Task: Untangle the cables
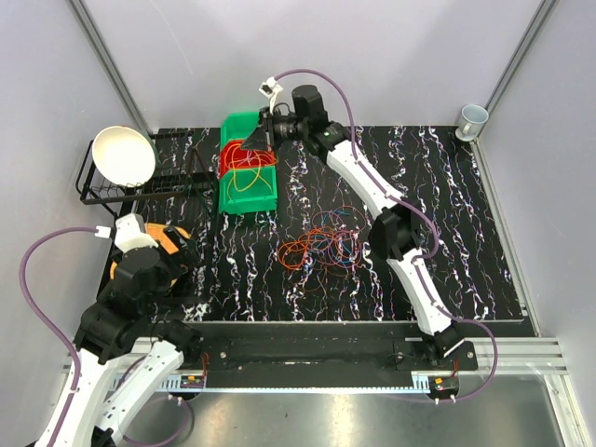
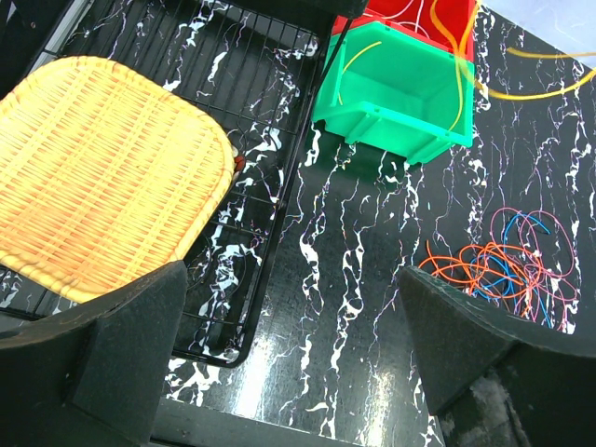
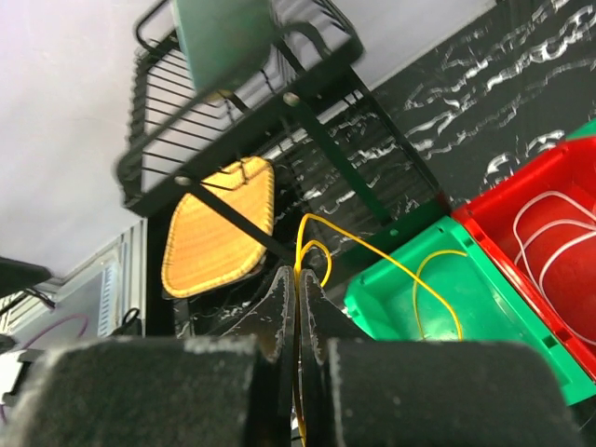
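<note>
A tangle of thin orange, red and blue cables (image 1: 321,247) lies on the black marbled table, also seen low on the right in the left wrist view (image 2: 503,265). My right gripper (image 1: 265,140) hangs over the stacked bins, shut (image 3: 298,275) on a yellow cable (image 3: 372,247) that loops down into the green bin (image 3: 419,307). White loops lie in the red bin (image 3: 549,242) behind it. More yellow and red loops show in the bins (image 1: 244,177). My left gripper (image 2: 291,279) is open and empty above bare table, left of the tangle (image 1: 172,256).
A black wire rack (image 1: 140,191) stands at the left with a white bowl (image 1: 124,154) on top. A woven yellow mat (image 2: 93,177) lies under it, close to my left gripper. A pale cup (image 1: 472,118) sits at the back right corner.
</note>
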`<state>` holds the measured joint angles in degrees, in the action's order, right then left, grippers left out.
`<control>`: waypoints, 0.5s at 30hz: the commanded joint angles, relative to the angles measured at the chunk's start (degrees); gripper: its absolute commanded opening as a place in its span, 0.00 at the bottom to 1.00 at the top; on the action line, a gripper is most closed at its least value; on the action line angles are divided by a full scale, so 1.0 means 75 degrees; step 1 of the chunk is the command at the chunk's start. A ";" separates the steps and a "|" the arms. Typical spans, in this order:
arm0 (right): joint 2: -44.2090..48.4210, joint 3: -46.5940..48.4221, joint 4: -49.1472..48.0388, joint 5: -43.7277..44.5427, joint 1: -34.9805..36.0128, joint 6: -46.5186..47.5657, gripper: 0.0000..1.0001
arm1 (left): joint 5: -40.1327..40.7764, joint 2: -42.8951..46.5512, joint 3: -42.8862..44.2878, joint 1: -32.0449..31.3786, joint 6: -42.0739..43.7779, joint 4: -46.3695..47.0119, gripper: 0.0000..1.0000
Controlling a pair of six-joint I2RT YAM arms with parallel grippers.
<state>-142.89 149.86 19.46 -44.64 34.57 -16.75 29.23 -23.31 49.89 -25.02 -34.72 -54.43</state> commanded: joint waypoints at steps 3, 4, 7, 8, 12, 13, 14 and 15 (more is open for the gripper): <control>-0.0353 0.0304 -0.0567 0.0198 0.0172 0.0019 0.00 | -0.0124 -0.0091 0.0063 0.0066 0.0106 0.0262 0.99; -0.0401 0.0292 -0.0591 0.0210 0.0207 0.0007 0.00 | -0.0136 -0.0103 0.0063 0.0077 0.0106 0.0262 0.99; -0.0612 0.0304 -0.0720 0.0269 0.0242 -0.0051 0.00 | -0.0136 -0.0138 0.0063 0.0089 0.0106 0.0274 0.99; -0.0658 0.0304 -0.0767 0.0292 0.0243 -0.0109 0.00 | -0.0136 -0.0138 0.0063 0.0112 0.0106 0.0262 0.99; -0.0963 0.0315 -0.1094 0.0362 0.0301 -0.0227 0.00 | -0.0159 -0.0185 0.0051 0.0148 0.0118 0.0262 0.99; -0.1022 0.0327 -0.1153 0.0374 0.0313 -0.0239 0.00 | -0.0160 -0.0173 0.0063 0.0148 0.0118 0.0273 0.99; -0.1115 0.0339 -0.1247 0.0386 0.0325 -0.0297 0.00 | -0.0148 -0.0185 0.0063 0.0148 0.0118 0.0274 0.99; -0.1162 0.0327 -0.1317 0.0386 0.0325 -0.0332 0.00 | -0.0148 -0.0185 0.0051 0.0159 0.0129 0.0274 0.99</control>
<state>-150.06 149.91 14.33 -42.68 36.12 -18.00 29.04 -23.92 49.89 -24.21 -34.52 -54.41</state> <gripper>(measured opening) 0.012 0.987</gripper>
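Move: The near green bin, where the yellow cable hanging from the shut right fingers is being taken, has its middle about 5 cm ahead of the right hand, 4 cm to its left and 24 cm below. The red bin is roughly 11 cm farther out than that bin. The remaining tangle lies some 12 cm back and 17 cm right of the right hand. From the left hand, the near green bin is about 33 cm ahead and 16 cm right, 20 cm below. The yellow cable, still pinched in the right fingers, is lowered steadily towards the near green bin: the right hand sinks about 6 cm and drifts some 3 cm to the left, its wrist attitude hardly changing. The fingers stay shut on the cable, well above the bin. ##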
